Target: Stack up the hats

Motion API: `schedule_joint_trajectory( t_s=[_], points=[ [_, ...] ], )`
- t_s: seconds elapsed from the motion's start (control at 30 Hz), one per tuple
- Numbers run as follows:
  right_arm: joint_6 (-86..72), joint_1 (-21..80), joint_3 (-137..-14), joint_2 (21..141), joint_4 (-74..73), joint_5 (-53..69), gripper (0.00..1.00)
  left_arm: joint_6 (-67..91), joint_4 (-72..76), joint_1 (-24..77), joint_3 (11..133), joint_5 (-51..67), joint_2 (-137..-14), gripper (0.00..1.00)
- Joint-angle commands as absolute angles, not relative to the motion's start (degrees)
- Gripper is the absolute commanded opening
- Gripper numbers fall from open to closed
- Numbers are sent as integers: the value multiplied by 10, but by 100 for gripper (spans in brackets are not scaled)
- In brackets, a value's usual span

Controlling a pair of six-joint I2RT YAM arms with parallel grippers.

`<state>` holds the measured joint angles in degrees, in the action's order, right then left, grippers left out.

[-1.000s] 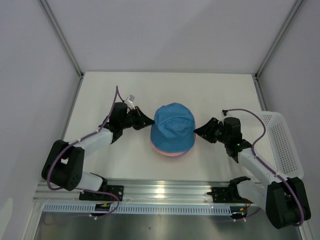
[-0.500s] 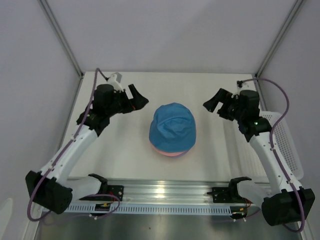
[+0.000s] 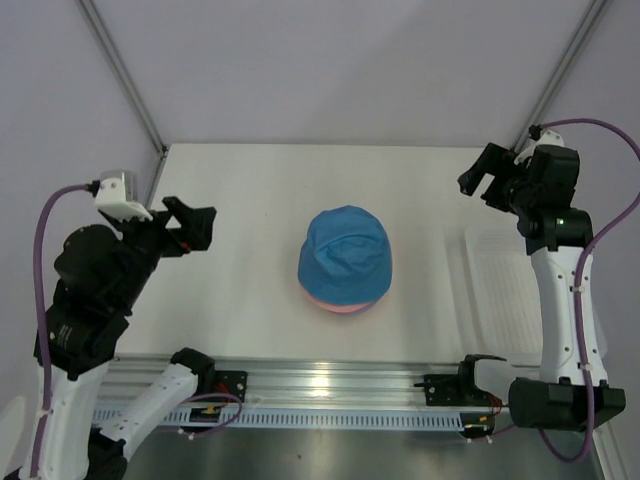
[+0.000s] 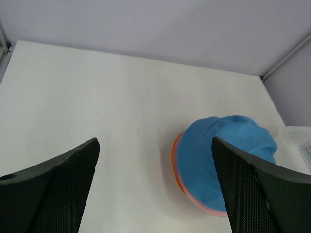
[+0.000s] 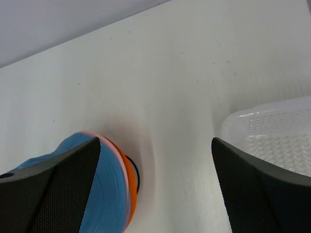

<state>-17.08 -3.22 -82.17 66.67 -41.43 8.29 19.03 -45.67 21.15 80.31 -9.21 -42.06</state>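
Note:
The hats are piled in one stack at the table's middle. A blue hat [image 3: 345,255] is on top, with a pink brim [image 3: 340,306] showing under it. The left wrist view shows the blue hat [image 4: 228,155] over a pink brim [image 4: 210,208] and an orange brim [image 4: 175,160]. The right wrist view shows the same blue [image 5: 87,194], pink [image 5: 114,160] and orange [image 5: 129,187] layers. My left gripper [image 3: 195,228] [image 4: 155,145] is open and raised, well left of the stack. My right gripper [image 3: 483,186] [image 5: 155,143] is open and raised at the far right. Both hold nothing.
A white slotted basket [image 3: 505,290] [image 4: 297,141] [image 5: 272,136] lies at the right of the table, under the right arm. A thin black ring [image 5: 138,179] shows beneath the stack's orange brim. White walls close in the back and sides.
Both grippers have gone from nearly shut beside the stack to open. Both arms have lifted and drawn outward, away from the hats. The stack has not moved.

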Motion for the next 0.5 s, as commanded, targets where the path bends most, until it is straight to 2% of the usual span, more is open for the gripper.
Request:
schedule_joint_trajectory(
  t_s=[0.0,0.23,0.47],
  points=[
    [-152,-41,-809,610,-425,66,100,171,-544,212,746,-134,-402,100],
    [-165,-43,-780,551,-420,75,100,215,-530,212,671,-88,-340,100],
    [-160,-43,-766,532,-417,64,100,231,-534,212,675,-80,-337,100]
  ],
)
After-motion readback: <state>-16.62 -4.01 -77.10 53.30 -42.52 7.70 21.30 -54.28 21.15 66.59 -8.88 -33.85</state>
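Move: Both hands are empty and clear of the stack. From the left hand, the blue hat on top of the pile sits roughly 9 cm ahead, 28 cm to the right and 28 cm below. From the right hand, the same blue hat lies around 6 cm back, 27 cm to the left and 20 cm below, while the white basket is about 14 cm back, 23 cm to the right and some 30 cm below. Down goes the left hand, about 10 cm and slightly back, well to the left of the hats, its fingers tipping some 15 degrees further downward before it settles. The right hand draws back roughly 5 cm and rises a little, its fingers tilting slightly up, then slows to a stop. Both grippers stay wide open and touch nothing. ##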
